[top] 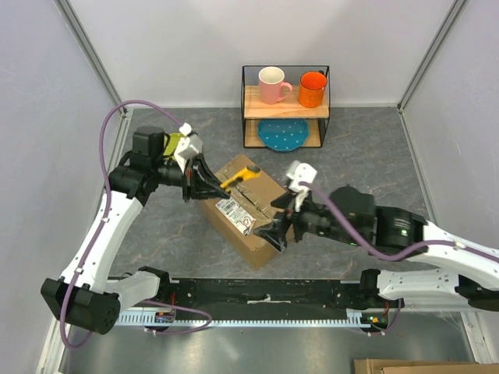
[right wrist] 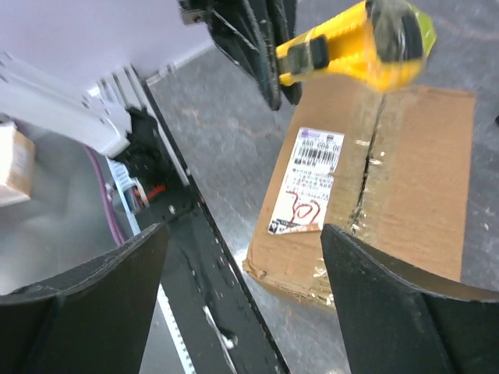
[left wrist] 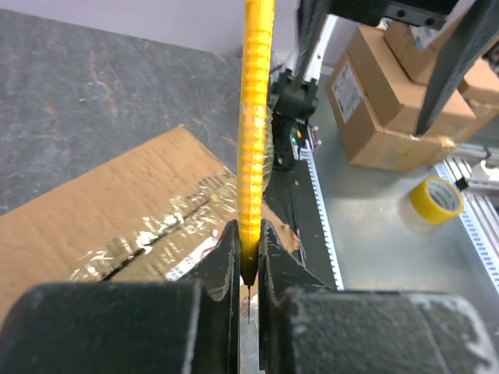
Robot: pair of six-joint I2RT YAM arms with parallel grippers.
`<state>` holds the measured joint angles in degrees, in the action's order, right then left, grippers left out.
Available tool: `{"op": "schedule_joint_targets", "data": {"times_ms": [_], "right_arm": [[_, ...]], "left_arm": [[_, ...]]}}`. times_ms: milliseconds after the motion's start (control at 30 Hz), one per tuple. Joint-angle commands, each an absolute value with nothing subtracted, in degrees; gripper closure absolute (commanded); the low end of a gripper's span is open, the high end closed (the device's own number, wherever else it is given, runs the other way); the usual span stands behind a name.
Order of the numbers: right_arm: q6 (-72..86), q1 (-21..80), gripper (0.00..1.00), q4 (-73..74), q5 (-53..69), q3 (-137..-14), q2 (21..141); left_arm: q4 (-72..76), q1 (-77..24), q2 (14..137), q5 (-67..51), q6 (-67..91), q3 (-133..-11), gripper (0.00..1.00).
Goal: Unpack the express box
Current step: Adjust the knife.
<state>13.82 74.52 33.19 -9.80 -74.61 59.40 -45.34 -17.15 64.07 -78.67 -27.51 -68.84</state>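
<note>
The express box (top: 265,191) lies at an angle in the middle of the table, a brown carton with a taped seam and a white label (right wrist: 312,179) marked in red. My left gripper (top: 210,183) is shut on a yellow utility knife (top: 238,176), which reaches over the box's far end. In the left wrist view the knife's ribbed handle (left wrist: 256,117) is pinched between the jaws (left wrist: 249,241), above the taped box top (left wrist: 101,210). My right gripper (top: 279,230) stands open at the box's near right corner. Nothing is between its fingers (right wrist: 245,257). The knife (right wrist: 351,43) shows above the box (right wrist: 421,156).
A wire shelf (top: 284,105) stands at the back with a pink mug (top: 272,84), an orange mug (top: 312,88) and a blue plate (top: 282,134). A black rail (top: 265,292) runs along the near table edge. Beyond it sit other cartons (left wrist: 382,101) and a yellow tape roll (left wrist: 437,199).
</note>
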Motion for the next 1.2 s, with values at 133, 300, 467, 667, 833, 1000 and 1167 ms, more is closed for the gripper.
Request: {"op": "schedule_joint_targets", "data": {"times_ms": [133, 300, 467, 667, 833, 1000, 1167], "right_arm": [[14.7, 74.6, 0.12, 14.8, -14.5, -65.7, 51.7], [12.3, 74.0, 0.14, 4.9, -14.8, -65.5, 56.5], [12.4, 72.4, 0.21, -3.6, -14.6, -65.9, 59.1], [14.6, 69.9, 0.31, -8.8, -11.4, -66.3, 60.6], [17.7, 68.0, 0.36, -12.1, -7.7, -66.5, 63.7], [19.6, 66.7, 0.43, -14.3, -3.8, -67.1, 66.0], [20.7, 66.4, 0.53, -14.8, -1.8, -68.2, 67.8]], "left_arm": [[3.0, -14.2, 62.1, -89.4, 22.1, -62.1, 0.98], [5.6, -15.4, 60.7, -91.7, 26.1, -60.8, 0.98], [5.6, -15.5, 60.0, -92.0, 26.5, -60.7, 0.98], [5.6, -15.6, 59.0, -91.4, 26.3, -59.4, 0.98], [5.6, -15.9, 58.4, -91.3, 26.5, -59.0, 0.98], [5.6, -15.8, 58.0, -91.4, 26.9, -58.7, 0.98], [5.6, -15.8, 57.9, -91.2, 26.8, -58.4, 0.98]]}}
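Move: The knife sticks out of the left hand's shut fingers, its middle some 10 cm ahead of the open right hand, about 8 cm to its left and 2 cm higher. The left gripper is roughly 7 cm ahead of the right hand and 12 cm to its left; the box is about 10 cm ahead, 6 cm left and 26 cm below. From the left hand, the knife's middle is 3 cm ahead, 4 cm right and 2 cm up. Half-closing, the right hand goes left, up and forward some 6 cm each towards the knife the left raises. ##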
